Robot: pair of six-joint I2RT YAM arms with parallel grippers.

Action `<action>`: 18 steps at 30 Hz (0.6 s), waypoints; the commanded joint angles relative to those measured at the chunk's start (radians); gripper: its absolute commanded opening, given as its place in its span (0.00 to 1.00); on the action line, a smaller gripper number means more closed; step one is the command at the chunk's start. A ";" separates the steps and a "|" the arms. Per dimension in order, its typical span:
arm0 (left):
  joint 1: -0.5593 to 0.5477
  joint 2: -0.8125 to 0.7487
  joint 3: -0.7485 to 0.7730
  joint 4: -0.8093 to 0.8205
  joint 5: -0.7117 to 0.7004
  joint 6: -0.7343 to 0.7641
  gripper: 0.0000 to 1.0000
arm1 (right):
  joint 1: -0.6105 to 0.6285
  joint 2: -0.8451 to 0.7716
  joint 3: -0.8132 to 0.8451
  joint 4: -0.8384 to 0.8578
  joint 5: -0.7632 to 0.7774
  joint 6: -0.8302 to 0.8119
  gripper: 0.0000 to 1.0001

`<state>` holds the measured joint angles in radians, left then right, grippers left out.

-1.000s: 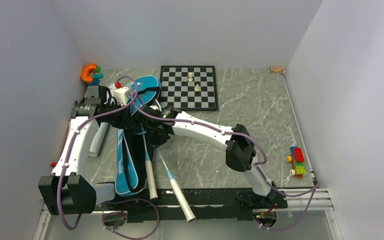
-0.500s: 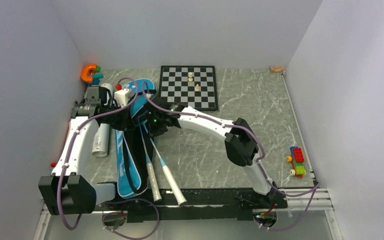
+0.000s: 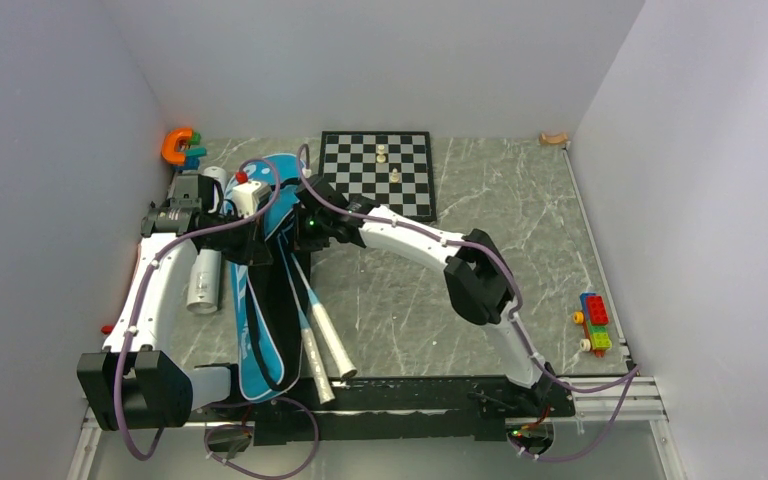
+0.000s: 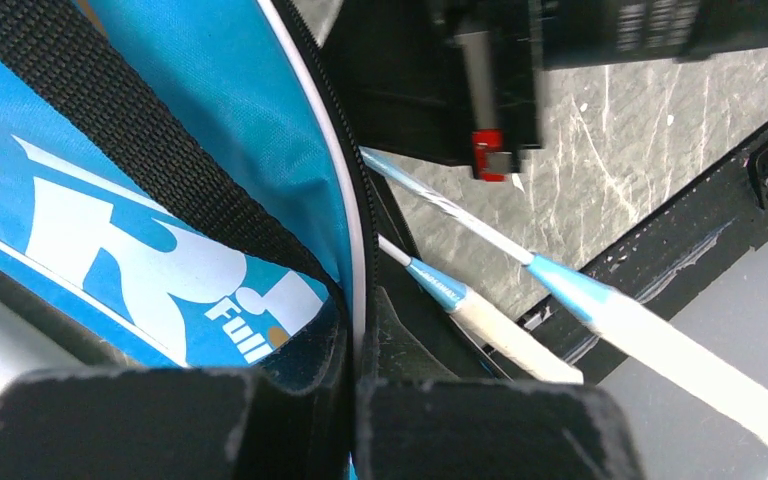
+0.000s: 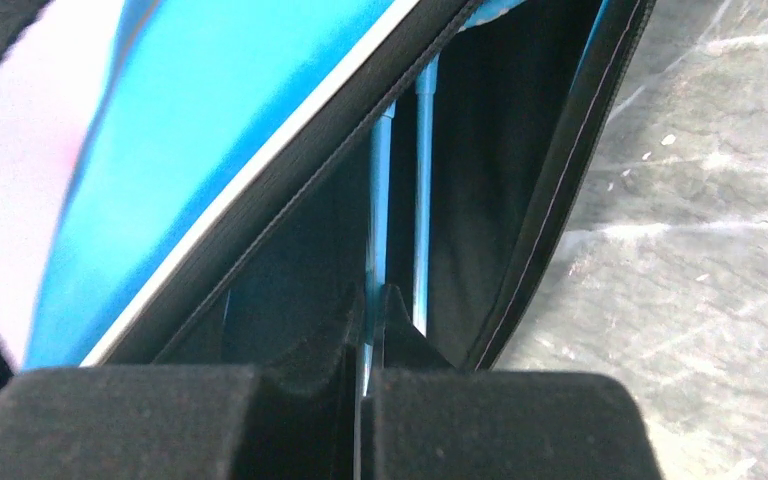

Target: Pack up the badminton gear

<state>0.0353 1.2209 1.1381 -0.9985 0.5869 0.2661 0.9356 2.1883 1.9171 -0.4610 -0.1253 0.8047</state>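
The blue "SPORT" bag (image 3: 250,350) lies lengthwise at the left with its flap lifted. My left gripper (image 3: 258,245) (image 4: 358,340) is shut on the flap's white-piped zipper edge (image 4: 355,230). Two light-blue rackets lie partly inside the bag. Their white handles (image 3: 317,362) (image 3: 334,345) stick out toward the near edge. My right gripper (image 3: 302,230) (image 5: 368,310) is shut on one racket's shaft (image 5: 380,190) at the bag's black mouth. The second shaft (image 5: 422,200) runs just right of it. The white tube (image 3: 203,278) lies left of the bag.
A black-and-white chessboard (image 3: 377,175) with two pieces sits at the back centre. An orange toy (image 3: 178,146) is in the back left corner, a tan wooden piece (image 3: 553,139) in the back right. Coloured bricks (image 3: 593,322) lie near the right wall.
My right gripper has moved up and left, sliding one racket deeper into the bag; the two handles have drawn closer together. The bag has shifted a little, and the tube now shows more fully.
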 commanded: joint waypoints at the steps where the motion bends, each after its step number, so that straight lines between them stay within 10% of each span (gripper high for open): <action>1: -0.005 -0.029 0.011 -0.037 0.095 0.032 0.00 | 0.005 0.035 0.021 0.148 0.010 0.034 0.00; 6: -0.007 -0.027 0.001 -0.038 0.097 0.042 0.00 | 0.008 0.007 -0.114 0.235 -0.030 0.042 0.03; 18: -0.014 -0.026 0.009 -0.046 0.091 0.042 0.00 | -0.054 -0.171 -0.371 0.356 -0.091 0.075 0.55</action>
<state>0.0284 1.2209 1.1324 -1.0431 0.6075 0.2905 0.9131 2.1792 1.5993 -0.2054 -0.1944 0.8780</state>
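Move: The right hand holds the second racket's shaft over the bag's open pocket, whose floor is about 9 cm below, 3 cm back and 2 cm left. The first racket's shaft is there, about 5 cm back and 1 cm left; the white tube lies some 24 cm left and level, the chessboard 18 cm ahead and 20 cm right. From the left hand, gripping the bag's edge, the pocket is 6 cm right, 3 cm ahead, 10 cm below. Left keeps the bag's edge pinched while right lowers the racket about 8 cm and opens halfway, releasing its shaft. ##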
